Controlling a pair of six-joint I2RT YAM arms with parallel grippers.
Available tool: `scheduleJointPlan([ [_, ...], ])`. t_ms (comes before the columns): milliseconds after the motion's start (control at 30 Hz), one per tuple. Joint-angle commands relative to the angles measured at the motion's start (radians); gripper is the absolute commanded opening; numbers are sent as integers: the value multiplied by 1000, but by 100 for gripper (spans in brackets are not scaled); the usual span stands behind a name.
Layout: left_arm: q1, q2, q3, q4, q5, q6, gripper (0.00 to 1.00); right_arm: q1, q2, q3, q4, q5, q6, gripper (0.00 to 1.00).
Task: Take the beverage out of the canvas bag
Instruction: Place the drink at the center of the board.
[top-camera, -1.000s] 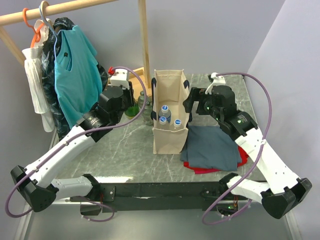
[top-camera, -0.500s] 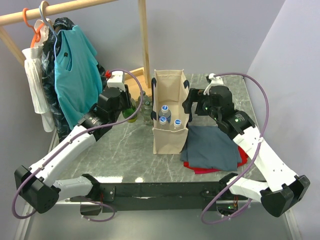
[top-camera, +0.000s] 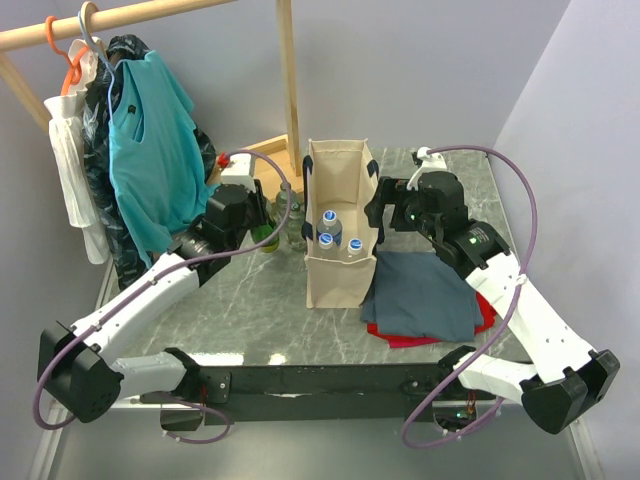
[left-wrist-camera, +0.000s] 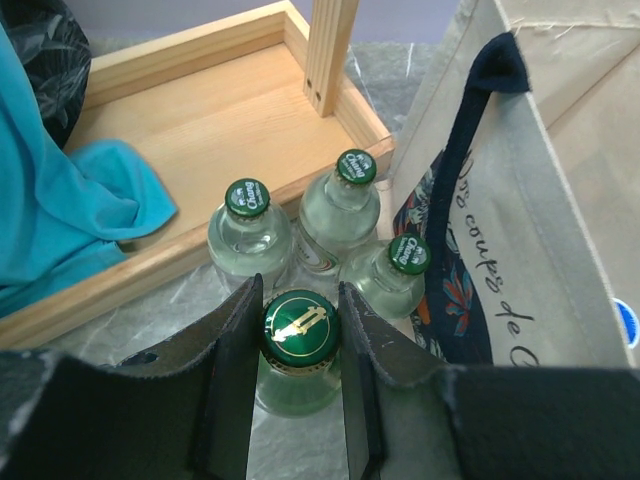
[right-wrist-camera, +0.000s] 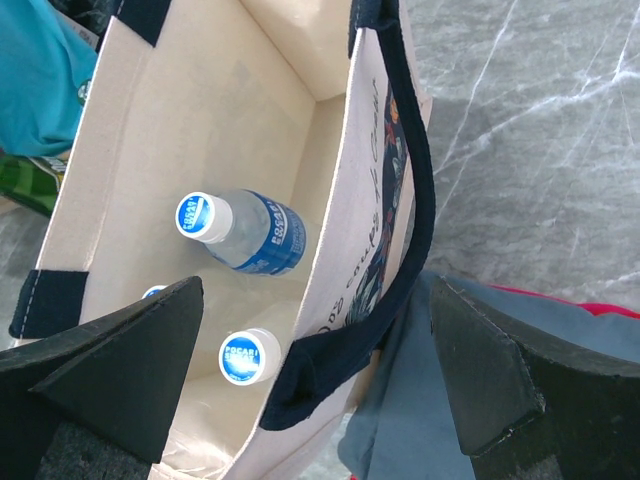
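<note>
The beige canvas bag (top-camera: 338, 282) stands upright mid-table with navy handles (right-wrist-camera: 408, 180). Inside it are three clear beverage bottles with blue caps (top-camera: 330, 216) (right-wrist-camera: 198, 214) (right-wrist-camera: 250, 357). My right gripper (top-camera: 381, 214) (right-wrist-camera: 315, 300) is open and straddles the bag's right wall and handle, one finger inside and one outside. My left gripper (top-camera: 262, 228) (left-wrist-camera: 300, 290) is shut on the neck of a green-capped glass bottle (left-wrist-camera: 300, 328), left of the bag (left-wrist-camera: 560, 200). Three more green-capped bottles (left-wrist-camera: 247, 198) (left-wrist-camera: 355, 168) (left-wrist-camera: 408, 253) stand just beyond it.
A wooden rack base (left-wrist-camera: 200, 130) with its post (left-wrist-camera: 330, 50) lies behind the glass bottles. Teal and dark clothes (top-camera: 150, 150) hang at the left. A folded grey-blue cloth (top-camera: 425, 295) on a red cloth (top-camera: 487, 315) lies right of the bag.
My left gripper has come down and toward the bag with the green-capped bottle, ending beside the other glass bottles. The right gripper has stayed at the bag's right wall.
</note>
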Motion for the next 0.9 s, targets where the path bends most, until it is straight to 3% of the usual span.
scheduleJointPlan([
  [0,5,-25,-3,243,-39,-25,1,-7,3,-7,26,15,-15,100],
  [867,5,98,-57,395,-58,7,1,-7,29,4,31,27,-32,100],
])
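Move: The left hand holds a green-capped bottle upright by the neck; the clear table spot it is being taken to is about 3 cm ahead of it, 1 cm right and some 26 cm below. Of the three bottles standing by that spot, one is roughly 6 cm ahead of the hand and 7 right, one 10 ahead and 1 left, and one 11 ahead and 5 right. The bag's middle is about 18 cm right, level with the hand. From the right hand the spot is some 24 cm left and 6 ahead. The left hand keeps its hold on the neck and lowers the bottle about 4.5 cm, nearly straight down at first, then easing almost to a halt before it sinks on while going forward some 2.5 cm in all and a touch to the right. This brings the bottle in towards the near-left side of the three standing bottles, beside the canvas bag, with the wrist attitude all but unchanged and the fingers neither opening nor closing. ##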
